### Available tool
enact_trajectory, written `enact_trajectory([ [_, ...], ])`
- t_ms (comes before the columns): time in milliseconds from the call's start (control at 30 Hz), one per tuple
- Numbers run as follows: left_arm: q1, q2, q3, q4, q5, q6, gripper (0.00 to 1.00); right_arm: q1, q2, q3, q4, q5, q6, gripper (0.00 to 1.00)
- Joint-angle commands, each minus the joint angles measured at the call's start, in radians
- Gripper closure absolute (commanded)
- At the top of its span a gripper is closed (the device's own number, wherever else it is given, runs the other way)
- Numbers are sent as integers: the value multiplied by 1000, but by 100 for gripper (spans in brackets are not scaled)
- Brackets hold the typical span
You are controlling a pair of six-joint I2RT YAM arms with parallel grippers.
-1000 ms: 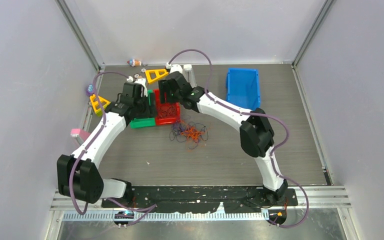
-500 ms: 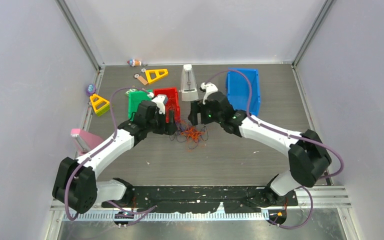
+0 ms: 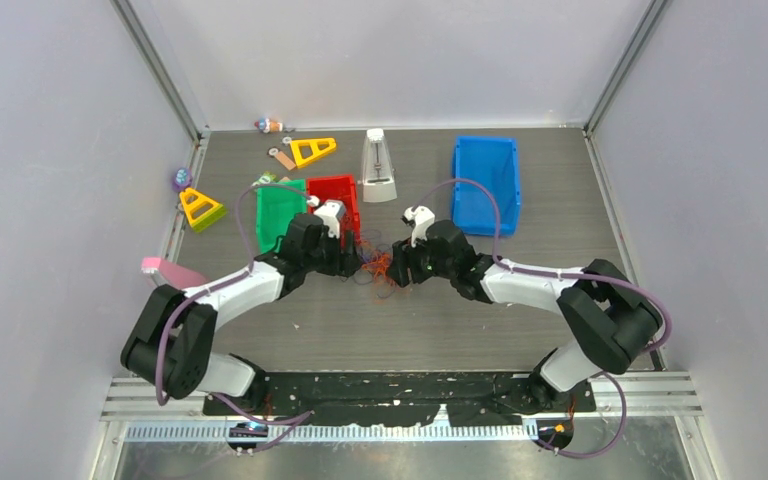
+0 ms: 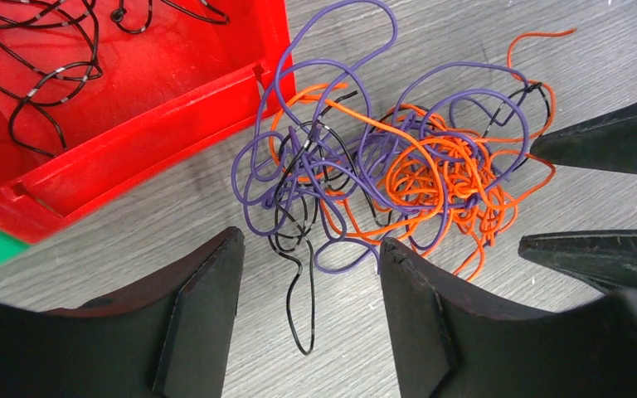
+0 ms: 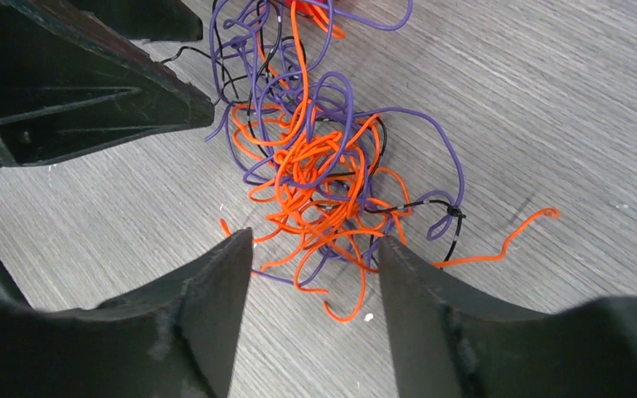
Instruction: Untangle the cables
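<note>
The cables [image 3: 381, 266] lie as one tangled clump of orange, purple and black strands on the grey table, just in front of the red bin [image 3: 332, 196]. My left gripper [image 3: 354, 262] stands open at the clump's left edge. In the left wrist view a loose black loop of the cables [image 4: 398, 166] lies on the table between the fingers of that gripper [image 4: 311, 242], ungripped. My right gripper [image 3: 406, 268] stands open at the clump's right edge. In the right wrist view orange ends of the cables [image 5: 315, 174] reach between the fingertips of that gripper [image 5: 315, 242].
Black strands [image 4: 50, 76] lie inside the red bin [image 4: 133, 108]. A green bin [image 3: 278, 210] sits left of it and a blue bin [image 3: 485, 180] at the back right. A white upright object [image 3: 378, 165] and yellow triangles [image 3: 312, 150] stand behind.
Both arms have come forward from the bins and dropped low, and now flank the clump from left and right. The clump itself has hardly moved.
</note>
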Motion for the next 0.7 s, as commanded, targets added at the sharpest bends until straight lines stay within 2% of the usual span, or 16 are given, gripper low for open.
enact_trajectory([
  [0, -3, 40, 53, 71, 27, 13, 41, 13, 16, -6, 137, 31, -22, 41],
  [67, -4, 59, 72, 56, 37, 15, 46, 15, 19, 3, 126, 53, -25, 45],
  [133, -3, 70, 80, 50, 46, 16, 52, 18, 14, 4, 117, 89, -27, 54],
  [167, -4, 71, 80, 51, 47, 19, 57, 18, 10, 2, 114, 104, -29, 64],
  [200, -3, 70, 81, 49, 47, 23, 68, 18, 5, 1, 115, 112, -29, 71],
  [233, -4, 69, 81, 45, 42, 27, 77, 18, -8, -7, 117, 134, -26, 83],
  [300, -4, 54, 82, 32, 19, 36, 99, 17, -42, -37, 135, 206, -16, 93],
  [600, -3, -92, -19, 87, -133, 36, 100, -7, -247, -186, 180, 581, 86, 95],
  [667, -2, -132, -44, 93, -216, 28, 100, -22, -288, -213, 156, 680, 131, 95],
])
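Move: The left hand is about 2 cm above a black cable loop, which lies some 1 cm to its right and level with it. The tangle's middle is about 5 cm to its right, the red bin 10 cm ahead and 4 cm left. The right hand has the orange cable ends about 2 cm below it; the tangle's middle lies 2 cm ahead and 4 cm left, the blue box 17 cm ahead and 16 cm right. Both grippers pinch cable, left black, right orange; then right pulls about 7 cm rightwards while left lifts slightly. ##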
